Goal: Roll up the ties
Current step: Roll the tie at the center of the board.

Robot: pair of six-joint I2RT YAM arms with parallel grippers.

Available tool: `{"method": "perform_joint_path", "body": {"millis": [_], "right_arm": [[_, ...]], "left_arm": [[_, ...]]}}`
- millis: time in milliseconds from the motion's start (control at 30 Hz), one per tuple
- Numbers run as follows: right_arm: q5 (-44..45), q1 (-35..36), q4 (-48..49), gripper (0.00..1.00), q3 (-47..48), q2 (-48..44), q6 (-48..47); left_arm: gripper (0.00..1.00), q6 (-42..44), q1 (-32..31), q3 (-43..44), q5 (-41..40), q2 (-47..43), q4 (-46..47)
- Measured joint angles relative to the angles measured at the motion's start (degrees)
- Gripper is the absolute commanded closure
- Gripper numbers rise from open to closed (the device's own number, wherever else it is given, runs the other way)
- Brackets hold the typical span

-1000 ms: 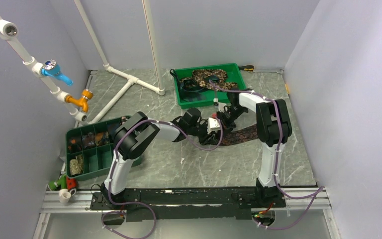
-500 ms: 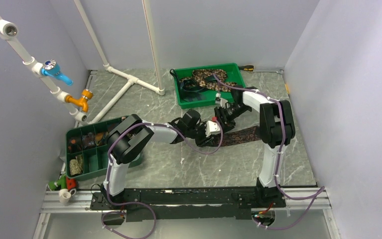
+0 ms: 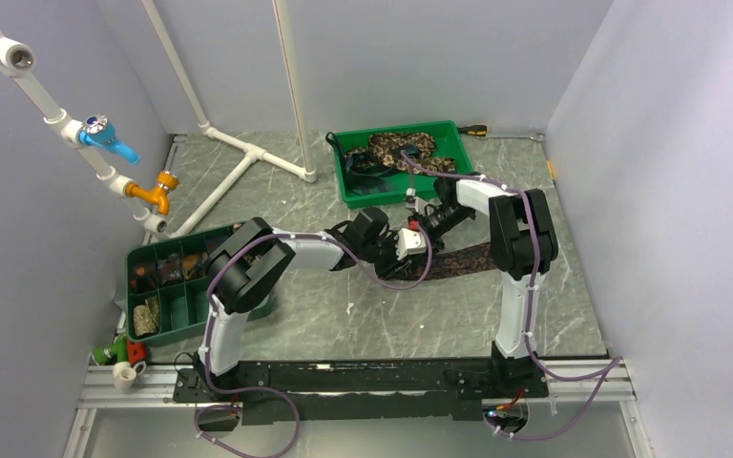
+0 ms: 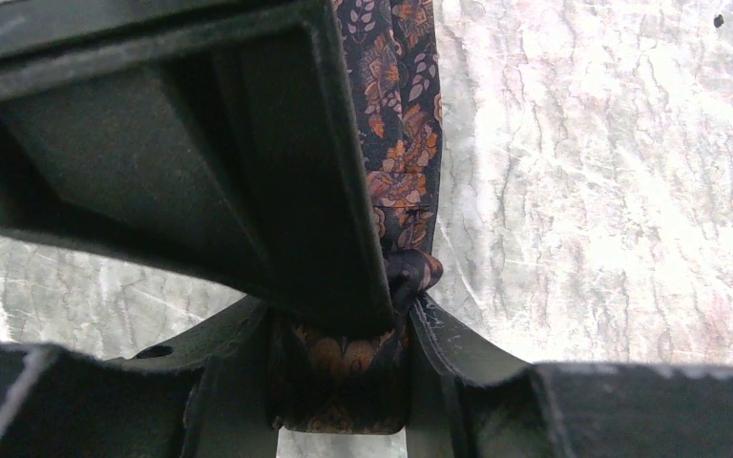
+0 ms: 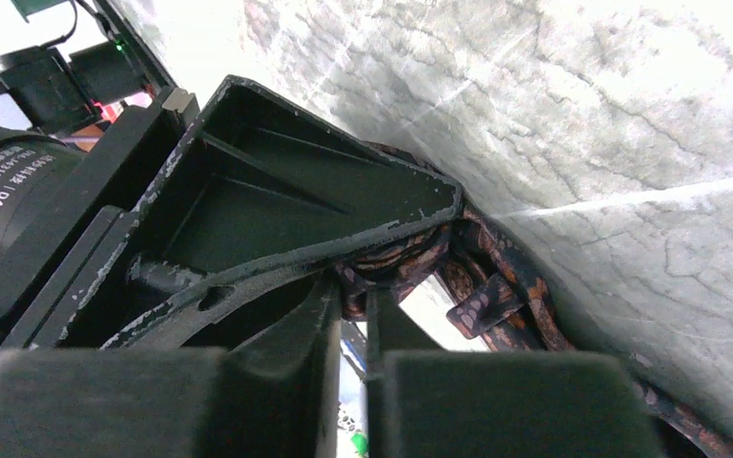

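Note:
A dark brown patterned tie lies across the middle of the table, its left end wound into a small roll. My left gripper is shut on that roll, and the flat tie runs away from it over the marble. My right gripper comes in from the far side, its narrow-set fingers pinched on a fold of the tie right against the left gripper's finger. A loose loop of the tie hangs beside them. More ties lie in the back tray.
A green tray stands at the back centre. A green compartment box holding small rolled items sits at the left. White pipes cross the back left floor, with valves on the left wall.
My right gripper let go, drew back to the right, then returned left and closed on the tie at the roll. The left gripper kept its hold and barely moved.

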Motion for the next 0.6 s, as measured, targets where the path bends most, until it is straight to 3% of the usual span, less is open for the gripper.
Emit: {"method": "perform_joint_path", "body": {"millis": [167,300,367,467,600], "right_arm": [[0.17,-0.07,-0.52,1.0,0.13,0.0,0.0],[1.44,-0.09,-0.72,1.0,-0.31,0.0,-0.2],[2.47,-0.26,-1.31,1.0,-0.57,0.0,-0.2],[4.83,-0.85,-2.58,1.0,-0.85,0.0,-0.2],[9.27,-1.64,-4.0,1.0,-0.94,0.0,-0.07]], "left_arm": [[0.48,0.02,0.07,0.5,0.07,0.07,-0.85],[0.38,-0.17,0.76,-1.42,1.36,-0.44,2.36],[0.27,-0.13,1.14,-3.08,2.62,-0.9,4.68],[0.19,0.2,1.6,-5.77,4.26,-1.7,8.07],[0.17,0.24,1.88,-7.04,5.64,-1.7,10.86]]}}
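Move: The rolled tie sits between the left hand's fingers, its middle about 2 cm to that hand's right, at about its height; from the right hand it is about 2 cm left and 2 cm below. The tie's open flat stretch has its middle some 8 cm right of the right hand, level with it front to back and about 4 cm below. The green tray's middle is roughly 24 cm ahead of the right hand and 5 cm left, 3 cm below. The right hand shuts its partly open fingers on the roll's cloth, holds still briefly, then draws it to the right along the flat stretch by about 3.5 cm, sinking some 1.5 cm and easing back slightly while its fingers tip about 10 degrees steeper towards the table. Once that pinch is made, the left hand spreads its fingers from about half open to nearly wide and lets go of the roll's two ends, almost staying in place with only a slight drift left and up. ##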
